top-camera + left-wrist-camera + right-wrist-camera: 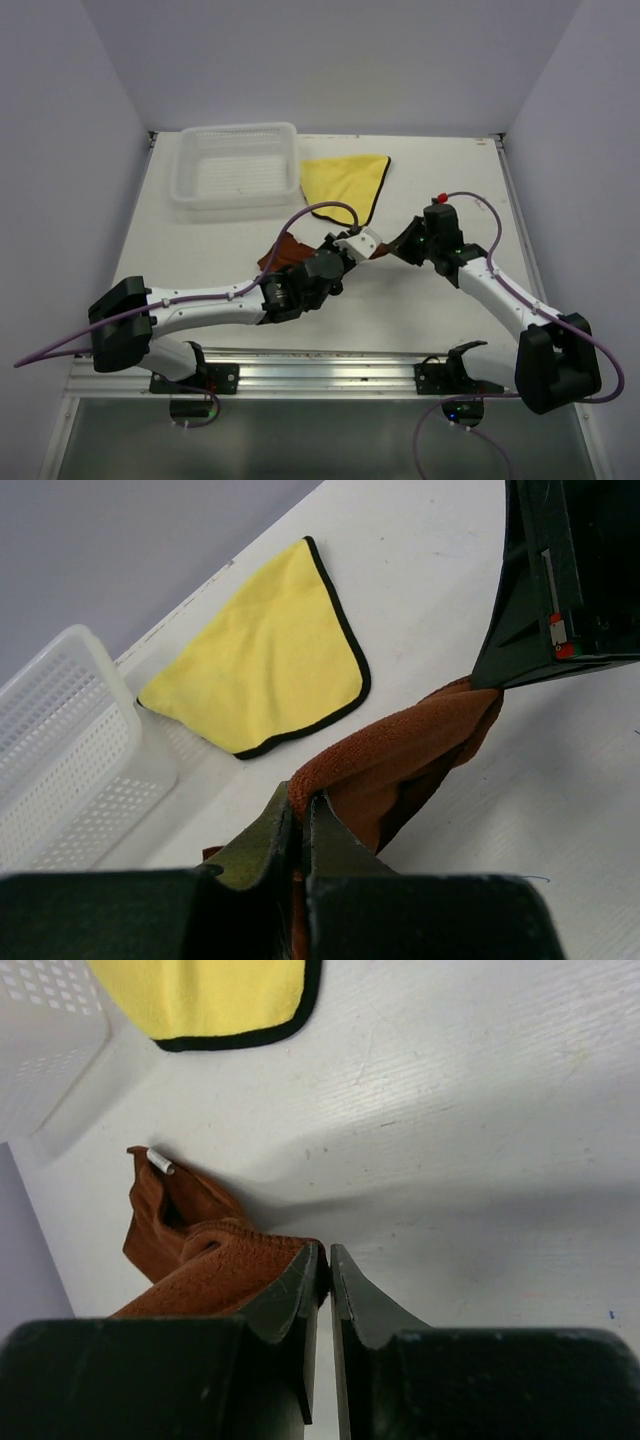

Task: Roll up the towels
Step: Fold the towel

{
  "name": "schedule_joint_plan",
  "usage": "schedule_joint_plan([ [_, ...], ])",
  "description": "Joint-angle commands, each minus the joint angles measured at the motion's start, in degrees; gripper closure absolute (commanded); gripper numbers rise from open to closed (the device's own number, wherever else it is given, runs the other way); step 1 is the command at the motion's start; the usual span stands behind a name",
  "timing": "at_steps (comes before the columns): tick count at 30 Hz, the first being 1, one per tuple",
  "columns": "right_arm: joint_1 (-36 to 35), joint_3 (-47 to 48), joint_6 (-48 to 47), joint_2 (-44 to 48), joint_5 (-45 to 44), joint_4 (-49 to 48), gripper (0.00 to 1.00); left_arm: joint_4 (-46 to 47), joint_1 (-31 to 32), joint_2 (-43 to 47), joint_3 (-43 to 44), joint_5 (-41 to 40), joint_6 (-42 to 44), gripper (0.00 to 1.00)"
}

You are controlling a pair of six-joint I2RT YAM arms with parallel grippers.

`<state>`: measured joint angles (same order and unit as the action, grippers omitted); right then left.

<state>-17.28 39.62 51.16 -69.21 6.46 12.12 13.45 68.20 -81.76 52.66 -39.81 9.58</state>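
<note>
The rust-brown towel (287, 254) is bunched into a thick twisted band (400, 760) stretched between both grippers just above the table. My left gripper (300, 798) is shut on its middle, with cloth pinched between the tips. My right gripper (325, 1250) is nearly shut on one end. That end drapes over its left finger (285, 1285), and a thin edge is caught at the tips. The yellow towel (345, 180) with its dark hem lies flat on the table behind them, untouched (260, 665).
A white mesh basket (190, 190) stands at the back left, right beside the yellow towel (220, 995). The two arms meet at mid-table, wrists close together. A purple cable loops over the left arm.
</note>
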Motion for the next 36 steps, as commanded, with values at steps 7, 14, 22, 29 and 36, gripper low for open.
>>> schedule_joint_plan([
  [7,3.39,-0.68,-7.03,1.36,-8.30,0.71,0.82,1.75,-0.70,2.30,2.97,-2.46,-0.53,1.00],
  [14,3.65,0.02,-7.82,2.85,-6.82,2.38,0.81,1.58,-0.70,1.60,3.23,-2.03,-0.71,1.00],
  [22,3.74,2.31,-12.30,9.53,0.30,3.27,0.55,1.05,-0.70,0.90,3.76,-1.23,-0.80,1.00],
  [29,3.65,3.28,-1.19,11.73,8.47,9.31,0.45,0.52,-0.70,0.63,3.85,-0.62,-0.71,1.00],
  [36,3.57,1.34,14.22,17.60,12.97,10.91,0.07,0.08,-0.70,-0.94,4.11,1.40,-1.50,1.00],
])
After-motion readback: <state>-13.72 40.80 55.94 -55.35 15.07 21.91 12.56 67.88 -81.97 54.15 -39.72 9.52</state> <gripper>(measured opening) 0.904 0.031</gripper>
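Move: At the right fingertips is the brown towel's right edge, still lightly within the barely open fingers. The yellow towel's middle lies about 16 cm ahead, 11 cm to the left and 9 cm below that hand. From the left hand, which holds the same brown towel, that right edge is roughly 11 cm to the right, 2 cm farther out and 8 cm lower, while the yellow towel is some 16 cm straight ahead and 19 cm below. Drawing about 4 cm to the right, away from the left hand, the right hand loosens further and lets go of the brown towel's edge. It then rises some 7 cm while swinging back towards its base and left again, fingers spreading nearly wide, its left side rolling up about 20 degrees. The left hand stays almost in place and keeps its pinch on the towel. ##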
